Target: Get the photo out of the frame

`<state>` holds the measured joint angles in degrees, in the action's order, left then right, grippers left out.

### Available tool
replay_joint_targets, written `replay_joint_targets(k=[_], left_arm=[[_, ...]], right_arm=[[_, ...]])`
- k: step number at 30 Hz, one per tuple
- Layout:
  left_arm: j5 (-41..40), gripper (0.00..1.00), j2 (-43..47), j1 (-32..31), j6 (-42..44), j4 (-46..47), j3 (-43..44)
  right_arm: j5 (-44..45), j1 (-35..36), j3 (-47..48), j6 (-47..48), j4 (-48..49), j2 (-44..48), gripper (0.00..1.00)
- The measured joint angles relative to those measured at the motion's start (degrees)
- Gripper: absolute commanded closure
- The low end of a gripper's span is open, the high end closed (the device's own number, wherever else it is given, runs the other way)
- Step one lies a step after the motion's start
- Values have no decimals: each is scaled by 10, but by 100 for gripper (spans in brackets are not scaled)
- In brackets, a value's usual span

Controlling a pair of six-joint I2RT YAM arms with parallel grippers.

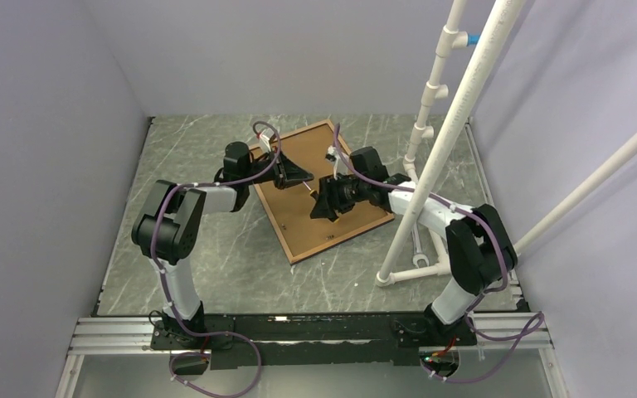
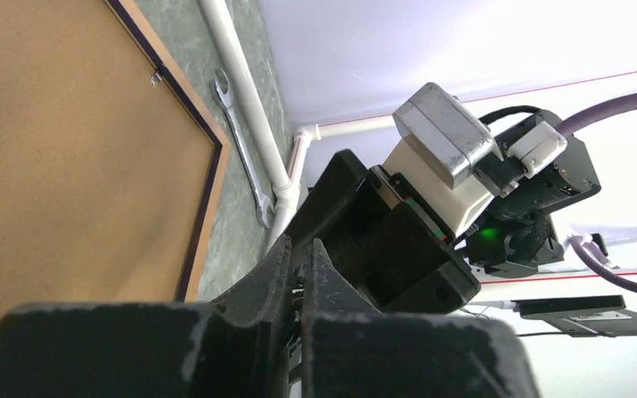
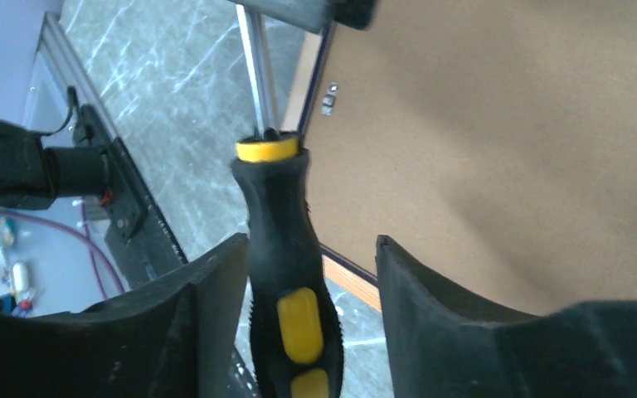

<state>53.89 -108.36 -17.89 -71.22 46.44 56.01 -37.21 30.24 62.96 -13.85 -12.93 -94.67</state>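
Note:
The frame [image 1: 294, 259] lies face down on the table, its light brown rim [image 2: 207, 224] edged in navy. Inside it I see only the brown back of the photo [image 1: 299, 224]; the printed side is hidden. Both grippers hover over this back. A black-and-yellow screwdriver [image 3: 286, 249] stands between the fingers of my right gripper [image 3: 308, 245]. Its handle leans on the left finger, and a gap shows to the other finger. Its metal shaft [image 3: 261, 75] runs up into my left gripper [image 1: 299, 176], whose fingers [image 2: 278, 274] are pressed together.
A white PVC pipe stand [image 1: 431, 166] rises at the right of the frame, its base tubes [image 2: 240, 75] on the table. A metal wrench [image 2: 240, 141] lies beside the pipe. Small metal clips [image 3: 328, 98] sit at the rim of the frame. Grey walls close in the table.

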Motion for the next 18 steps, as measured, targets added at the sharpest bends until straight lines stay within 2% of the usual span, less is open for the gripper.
replay_joint_targets(k=[6, 10, 14, 16, 18], left_arm=[[2, 100, 0, 11, -19, 28, -17], [0, 100, 0, 21, -37, 42, -34], [-2, 100, 0, 23, -60, 61, -43], [-2, 100, 0, 23, -70, 73, -43], [-2, 100, 0, 23, -77, 83, -43]], right_arm=[[65, -2, -105, -103, 120, 70, 1], [81, -7, -184, -182, 239, 107, 0], [82, 1, -213, -236, 317, 103, 0], [81, 4, -226, -255, 354, 103, 4], [82, 5, -234, -272, 384, 99, 11]])
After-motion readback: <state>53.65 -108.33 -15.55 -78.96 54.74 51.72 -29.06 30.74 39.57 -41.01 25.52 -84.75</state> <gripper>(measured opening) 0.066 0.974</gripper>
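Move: The screwdriver's handle, black with yellow inlays, sits right at the right hand, between its fingers. Its shaft is already pinched by the left hand, from which the handle lies about 7 cm back, 5 cm right and 4 cm lower. From the right hand, some 12 cm below, lie the frame back's middle (7 cm ahead, 2 cm left), one metal clip 5 cm back and straight in line, and another 12 cm left, 3 cm back. The screwdriver's handle is let go by the right hand, whose fingers spread wide around it; that hand slips nearly 2 cm right and comes back, rising about 2 cm while it turns clockwise and tilts its fingertips up, some 25 degrees in all. The left hand keeps its pinch on the shaft and draws the screwdriver about 2 cm left. ##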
